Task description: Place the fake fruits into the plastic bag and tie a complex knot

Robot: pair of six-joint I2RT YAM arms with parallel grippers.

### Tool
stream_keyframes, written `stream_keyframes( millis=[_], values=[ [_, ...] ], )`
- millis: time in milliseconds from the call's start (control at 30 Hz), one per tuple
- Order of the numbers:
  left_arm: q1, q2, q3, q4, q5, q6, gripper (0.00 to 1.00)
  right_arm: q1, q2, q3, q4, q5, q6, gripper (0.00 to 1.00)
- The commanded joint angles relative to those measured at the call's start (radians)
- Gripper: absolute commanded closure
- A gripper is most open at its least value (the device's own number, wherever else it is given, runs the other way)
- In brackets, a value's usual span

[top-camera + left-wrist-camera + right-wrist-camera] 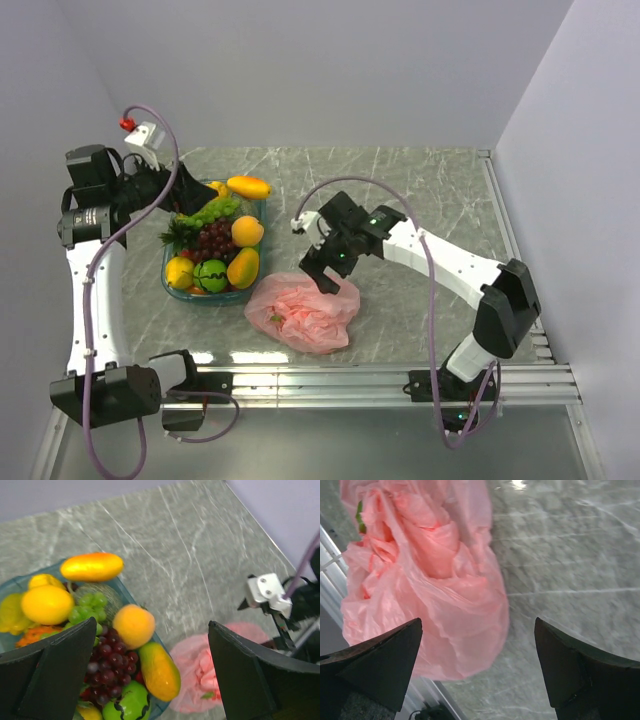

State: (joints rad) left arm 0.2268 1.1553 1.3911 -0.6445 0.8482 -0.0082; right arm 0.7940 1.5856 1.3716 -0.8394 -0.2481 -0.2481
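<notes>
The fake fruits lie heaped in a teal tray: a mango on the far rim, an orange, another mango, purple grapes, green grapes and a small striped watermelon. My left gripper hangs open above the tray's back corner, its jaws wide and holding nothing. To the tray's right, the pink plastic bag lies crumpled on the table, and a bit of green leaf shows through it. My right gripper hovers open over the bag's far edge without touching it. The knot is out of view.
The teal tray stands left of centre on the marble table. An aluminium rail runs along the near edge, just in front of the bag. Walls close in the back and right. The right arm's white wrist mount shows in the left wrist view.
</notes>
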Motion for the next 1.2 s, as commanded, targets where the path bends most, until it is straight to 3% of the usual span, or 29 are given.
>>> stream_keyframes(
  millis=[0,167,200,333,367,400,567,700,1000,1067,1167],
  values=[
    [0.000,-0.029,-0.027,-0.069,0.135,0.146,0.01,0.036,0.030,-0.041,0.042,-0.037,0.007,0.00],
    [-0.010,-0.088,-0.112,-0.113,0.169,0.275,0.01,0.034,0.056,-0.135,0.046,-0.126,-0.003,0.14],
    [-0.020,-0.101,-0.124,-0.127,0.173,0.346,0.01,0.034,0.050,-0.166,0.054,-0.138,-0.006,0.27],
    [-0.144,-0.131,-0.200,-0.197,0.140,0.519,0.02,0.024,0.004,-0.201,0.083,-0.166,-0.028,0.62],
    [-0.212,-0.137,-0.217,-0.201,0.132,0.542,0.02,0.017,-0.022,-0.203,0.086,-0.172,-0.033,0.86],
    [-0.251,-0.149,-0.237,-0.193,0.112,0.563,0.03,0.005,-0.036,-0.204,0.091,-0.180,-0.034,1.00],
    [-0.490,-0.151,-0.348,-0.144,0.058,0.684,0.12,-0.050,-0.159,-0.220,0.128,-0.244,-0.039,1.00],
    [-0.595,-0.117,-0.398,-0.066,0.081,0.715,0.13,-0.091,-0.259,-0.255,0.172,-0.279,-0.019,1.00],
    [-0.810,-0.063,-0.566,0.417,-0.169,0.588,0.09,-0.124,-0.338,-0.299,0.178,-0.349,-0.025,1.00],
    [-0.833,-0.014,-0.557,0.424,-0.166,0.596,0.13,-0.131,-0.358,-0.304,0.186,-0.359,-0.016,1.00],
    [-0.863,0.067,-0.514,0.356,-0.155,0.619,0.42,-0.170,-0.389,-0.312,0.197,-0.381,-0.007,1.00]
  ],
)
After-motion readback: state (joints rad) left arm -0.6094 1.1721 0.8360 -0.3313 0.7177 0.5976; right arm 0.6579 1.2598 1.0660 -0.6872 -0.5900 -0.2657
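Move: The right hand goes for the pink bag, whose middle lies about 7 cm back, 5 cm left and 10 cm below it. From the left hand the bag, its goal too, is some 16 cm back, 20 cm right and 31 cm down. The fruit basket sits nearly under the left hand, 1 cm ahead and 3 cm left; the yellow mango is 6 cm back and 4 cm right. Right hand dips, pinches the bag, lifts 10 cm; left sweeps 20 cm right and down to it, closing. ##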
